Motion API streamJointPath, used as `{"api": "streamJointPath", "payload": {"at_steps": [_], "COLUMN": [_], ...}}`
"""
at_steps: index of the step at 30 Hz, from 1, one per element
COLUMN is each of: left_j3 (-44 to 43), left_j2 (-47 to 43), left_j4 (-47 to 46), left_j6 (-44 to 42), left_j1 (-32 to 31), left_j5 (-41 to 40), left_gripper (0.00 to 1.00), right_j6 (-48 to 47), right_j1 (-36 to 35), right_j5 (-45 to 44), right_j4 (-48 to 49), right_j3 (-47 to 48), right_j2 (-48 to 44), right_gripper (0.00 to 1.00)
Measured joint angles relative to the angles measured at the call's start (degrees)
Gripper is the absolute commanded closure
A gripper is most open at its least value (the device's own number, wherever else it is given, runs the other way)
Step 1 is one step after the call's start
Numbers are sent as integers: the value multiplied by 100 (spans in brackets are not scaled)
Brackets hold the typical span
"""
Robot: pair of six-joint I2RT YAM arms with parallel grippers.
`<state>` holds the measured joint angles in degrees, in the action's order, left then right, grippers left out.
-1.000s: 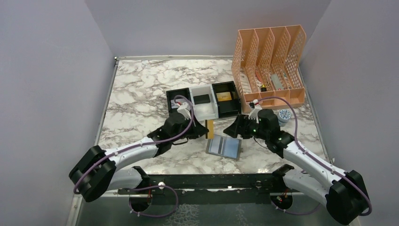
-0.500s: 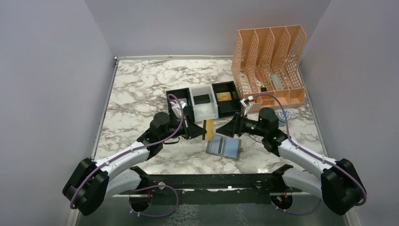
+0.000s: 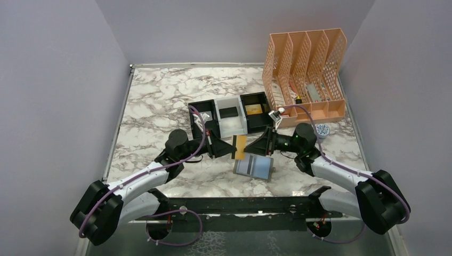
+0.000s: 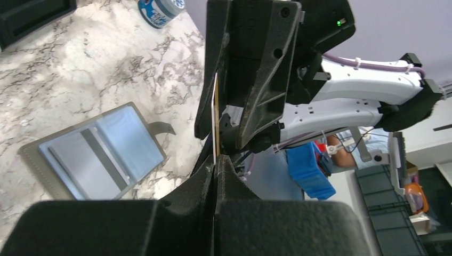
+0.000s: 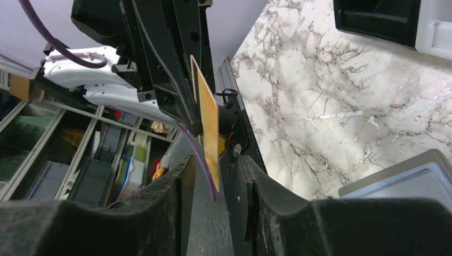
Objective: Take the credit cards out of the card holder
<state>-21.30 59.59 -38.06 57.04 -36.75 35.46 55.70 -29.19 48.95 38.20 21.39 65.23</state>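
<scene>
A gold-yellow credit card (image 3: 240, 148) stands on edge in the air between the two arms, and my left gripper (image 3: 229, 148) is shut on its left edge. In the left wrist view the card (image 4: 215, 117) shows edge-on, rising from the pressed fingertips (image 4: 210, 176). My right gripper (image 3: 255, 146) faces it from the right. Its jaws (image 5: 213, 160) stand apart on either side of the card's free end (image 5: 208, 125), with gaps on both sides. The card holder (image 3: 253, 166) lies open on the table just below, blue-grey inside up (image 4: 98, 152).
A black-and-white three-compartment tray (image 3: 230, 114) stands just behind the grippers. A peach mesh file rack (image 3: 306, 74) is at the back right. A small round blue-and-white tin (image 3: 322, 130) sits beside the right arm.
The right gripper has moved left up to the card and its jaws have narrowed around the free end. The left arm has risen, still holding the card.
</scene>
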Motion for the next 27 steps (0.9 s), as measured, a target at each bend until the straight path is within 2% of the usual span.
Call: {"api": "streamJointPath", "payload": {"at_steps": [14,18,22,23,25,27], "left_j3": [44,46,48,48,52,72], "left_j2": [448,450,474,487,518,525], "left_j4": [-935,-1069,-1158,-1176,-1222,-1268], "left_j6": [501,549,555,555,566,570], "left_j1": [-13,-39,-50,-50,-50,-50], "left_j5": [118,118,125,131,144,144], "left_gripper": [100,100,100,100,100,87], "right_j6": [903,1071,1185,1209,1224,1226], "right_j1": [0,0,0,2,2,2], "right_j5": [498,544,560,562,562,557], "right_j4": [1508,1781,1969,2009,2059,2057], "right_j3": [48,48,48,48,48,48], "right_j2": [730,841,909,929,957,966], "right_gripper": [84,90,92,98,99,99]}}
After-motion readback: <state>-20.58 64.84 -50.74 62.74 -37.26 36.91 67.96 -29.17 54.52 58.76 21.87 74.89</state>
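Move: The yellow card is already held by its left edge in the left fingers, its middle about 2 cm to their right and 1 cm ahead. From the half-open right fingers, the card's middle lies some 3 cm left and 1 cm ahead, level with them. The open card holder lies about 16 cm below the right hand, some 3 cm right and 1 cm ahead. The tray's white compartment is roughly 28 cm ahead of that hand, 6 cm left and 16 cm below. Both hands rise about 2 cm, easing together, while the right fingers shut and pinch the card's free edge. ##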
